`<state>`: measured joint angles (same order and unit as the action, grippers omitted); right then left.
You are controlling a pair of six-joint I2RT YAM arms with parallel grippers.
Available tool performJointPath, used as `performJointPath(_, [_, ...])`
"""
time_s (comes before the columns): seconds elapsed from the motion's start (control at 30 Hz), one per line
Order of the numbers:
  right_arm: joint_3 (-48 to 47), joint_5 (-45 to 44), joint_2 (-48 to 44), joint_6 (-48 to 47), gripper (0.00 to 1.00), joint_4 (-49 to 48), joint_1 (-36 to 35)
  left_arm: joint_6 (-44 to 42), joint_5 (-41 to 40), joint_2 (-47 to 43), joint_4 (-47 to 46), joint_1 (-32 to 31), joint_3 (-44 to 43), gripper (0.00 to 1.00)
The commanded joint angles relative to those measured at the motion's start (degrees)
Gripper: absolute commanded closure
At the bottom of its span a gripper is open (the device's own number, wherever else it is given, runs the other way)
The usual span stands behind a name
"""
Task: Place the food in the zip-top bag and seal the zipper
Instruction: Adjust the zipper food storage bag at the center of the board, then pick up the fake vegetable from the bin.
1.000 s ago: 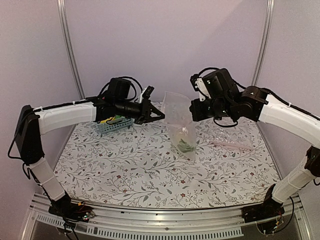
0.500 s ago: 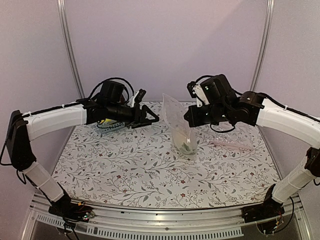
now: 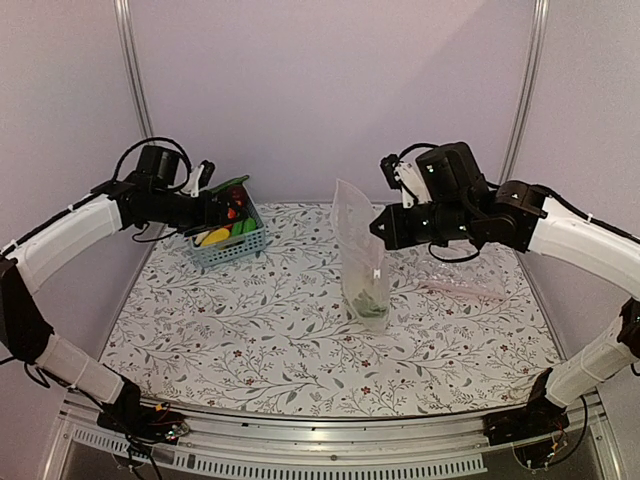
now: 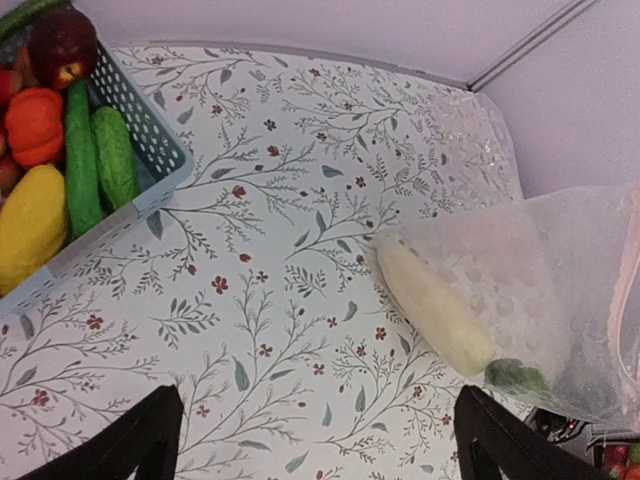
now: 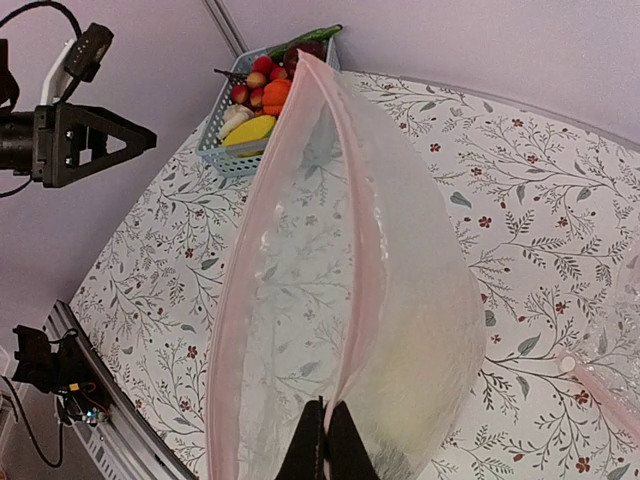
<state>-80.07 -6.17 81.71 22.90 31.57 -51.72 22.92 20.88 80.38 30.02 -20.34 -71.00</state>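
The zip-top bag [image 3: 362, 262] hangs upright over the middle of the table, its mouth gaping. My right gripper [image 5: 325, 442] is shut on its pinkish zipper [image 5: 352, 262] edge, also seen from above [image 3: 381, 229]. A long cream-white vegetable [image 4: 432, 305] lies inside the bag [image 4: 530, 270]. The orange piece [image 4: 34, 125] and the dark maroon piece [image 4: 62, 44] sit in the blue basket [image 4: 152, 142]. My left gripper [image 4: 320, 448] is open and empty, hanging over the basket [image 3: 232, 243] at the back left [image 3: 224, 207].
The basket also holds two green cucumbers [image 4: 100, 160], a yellow piece [image 4: 30, 225] and small red fruits [image 5: 250, 90]. A second clear bag [image 3: 466, 290] lies flat on the cloth to the right. Purple walls close the back and sides.
My left gripper opened at the bag's mouth, then drew back left to the basket. The right gripper stayed shut on the bag, which still hangs at about the same height.
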Motion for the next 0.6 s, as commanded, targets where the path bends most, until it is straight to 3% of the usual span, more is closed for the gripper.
performJointPath(0.0, [1.55, 1.06, -1.25, -0.71, 1.00, -1.49, -0.12, -2.88, -0.24, 2.70, 4.25, 6.52, -0.73, 0.05])
performJointPath(0.1, [1.75, 1.23, -1.12, -1.31, 1.00, -1.62, -0.08, -1.17, 2.71, 6.14, 1.75, 10.58, -0.46, 0.05])
performJointPath(0.37, [1.93, 2.20, -0.72, -3.18, 1.00, -1.79, -0.13, -5.04, -10.05, 18.69, 3.65, 12.41, -7.69, 0.05])
performJointPath(0.57, [2.86, 2.55, -0.46, -3.97, 1.00, -2.75, -0.06, -7.05, -12.40, 26.63, 4.37, 12.46, -15.46, 0.12])
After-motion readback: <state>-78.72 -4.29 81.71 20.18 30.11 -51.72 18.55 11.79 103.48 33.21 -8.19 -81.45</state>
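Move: Ahead and to the left of the left hand stands the blue basket, its middle roughly 21 cm forward, 9 cm left and 20 cm below. In it the yellow mango lies some 18 cm forward and 12 cm left of the hand, and the cucumber about 20 cm forward and 5 cm left. The open bag hangs about 28 cm right and 8 cm back. From the right hand, the basket is about 29 cm forward, 39 cm left. Leaving the bag behind, the left hand travels diagonally forward and left, about 10 cm each way, and sinks some 11 cm towards the near-left part of the basket, most of that drop after the start. The wrist turns about 15 degrees counter-clockwise, tips farther down and rolls left side up; the fingers stay wide open. The right hand stays put and keeps pinching the bag's pink rim. ##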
